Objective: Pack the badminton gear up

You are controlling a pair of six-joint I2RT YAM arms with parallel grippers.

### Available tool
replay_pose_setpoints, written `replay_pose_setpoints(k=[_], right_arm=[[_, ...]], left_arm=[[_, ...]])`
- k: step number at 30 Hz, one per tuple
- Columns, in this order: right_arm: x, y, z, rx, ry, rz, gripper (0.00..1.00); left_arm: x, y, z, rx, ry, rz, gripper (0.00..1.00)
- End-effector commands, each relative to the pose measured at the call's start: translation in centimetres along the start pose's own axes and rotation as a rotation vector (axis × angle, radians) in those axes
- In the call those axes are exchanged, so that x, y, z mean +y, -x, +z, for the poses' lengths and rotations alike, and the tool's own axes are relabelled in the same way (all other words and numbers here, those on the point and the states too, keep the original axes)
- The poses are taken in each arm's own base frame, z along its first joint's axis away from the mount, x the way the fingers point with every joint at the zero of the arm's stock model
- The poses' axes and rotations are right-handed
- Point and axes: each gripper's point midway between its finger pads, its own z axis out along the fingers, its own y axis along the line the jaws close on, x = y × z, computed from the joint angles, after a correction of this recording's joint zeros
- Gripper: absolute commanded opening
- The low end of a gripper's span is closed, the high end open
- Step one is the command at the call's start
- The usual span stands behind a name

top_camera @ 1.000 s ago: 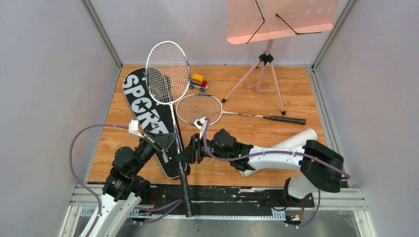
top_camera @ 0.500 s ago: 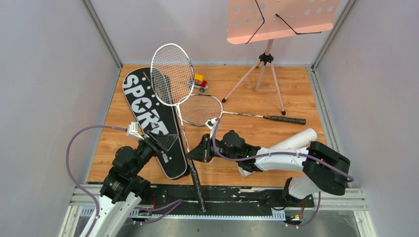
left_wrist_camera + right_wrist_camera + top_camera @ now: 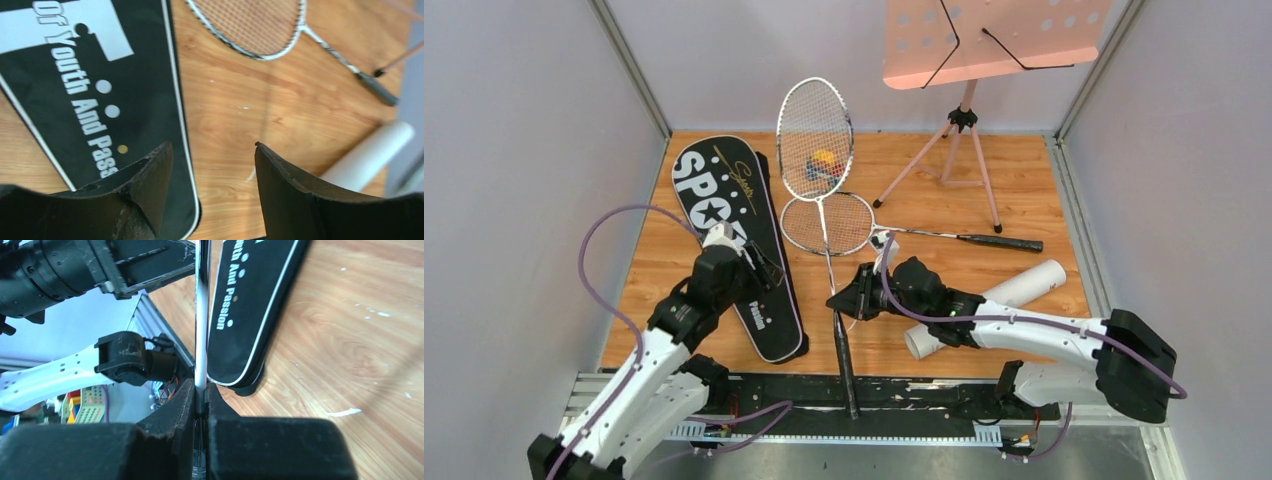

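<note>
My right gripper (image 3: 848, 300) (image 3: 201, 388) is shut on the thin shaft of a white-framed racket (image 3: 816, 140) (image 3: 201, 335). That racket's head is lifted over the back of the floor and its black handle (image 3: 845, 358) points at the near edge. A second racket (image 3: 829, 222) (image 3: 250, 25) lies flat behind my right gripper, handle to the right. The long black bag (image 3: 734, 240) (image 3: 85, 75) (image 3: 255, 305) lettered SPORT lies at the left. My left gripper (image 3: 759, 272) (image 3: 212, 146) hangs open over the bag's near end, holding nothing. A white tube (image 3: 999, 300) (image 3: 370, 155) lies under my right arm.
A small toy car (image 3: 824, 165) sits at the back, seen through the lifted racket's strings. The pink music stand (image 3: 984, 40) on its tripod (image 3: 954, 160) stands at the back right. Grey walls close in the wooden floor (image 3: 1024, 190) on three sides.
My right gripper closed on the racket's shaft and swung the racket rightward off the bag. My left gripper opened, let go and moved back over the bag.
</note>
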Motion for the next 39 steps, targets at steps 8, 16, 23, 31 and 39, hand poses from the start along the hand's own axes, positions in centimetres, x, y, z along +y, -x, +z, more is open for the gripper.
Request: replay_pose_setpoints(k=[8, 16, 23, 31, 39], right_arm=[[-1.0, 3.7, -3.4, -0.19, -0.095, -0.039, 0.0], [-1.1, 3.5, -4.5, -0.202, -0.081, -0.047, 0.0], [-1.2, 3.2, -4.9, -0.198, -0.076, -0.053, 0.0], [-1.5, 3.1, -5.3, -0.207, -0.082, -0.054, 0.0], [-1.5, 3.0, -5.0, -0.198, -0.084, -0.049, 0.0]], left_arm=[[1.9, 2.5, 6.3, 0.016, 0.24, 0.199, 0.65], [3.6, 1.8, 10.9, 0.114, 0.382, 0.272, 0.61], [5.0, 0.0, 13.5, 0.19, 0.43, 0.286, 0.61], [6.7, -1.6, 14.1, 0.263, 0.49, 0.3, 0.46], [5.6, -0.5, 13.0, 0.233, 0.452, 0.316, 0.02]])
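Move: The sports bag's right-hand zipped edge, where the empty left gripper will close, is about 9 cm ahead of the left hand, straight in line and 12 cm below; the bag's middle is some 12 cm left and 5 cm beyond that edge. The lying racket's head centre is roughly 22 cm ahead and 10 cm right of the left hand. From the right hand, which holds the other racket, that edge is about 16 cm ahead, 13 cm left and 14 cm below. Bring the left gripper down about 12 cm and forward some 9 cm onto the bag's zipped edge, tilting the fingers more steeply down, and once low close them to pinch the white piping. Meanwhile carry the held racket about 6 cm right, away from the bag, turning it slightly clockwise, then hold it there with the fingers still shut on its shaft. ##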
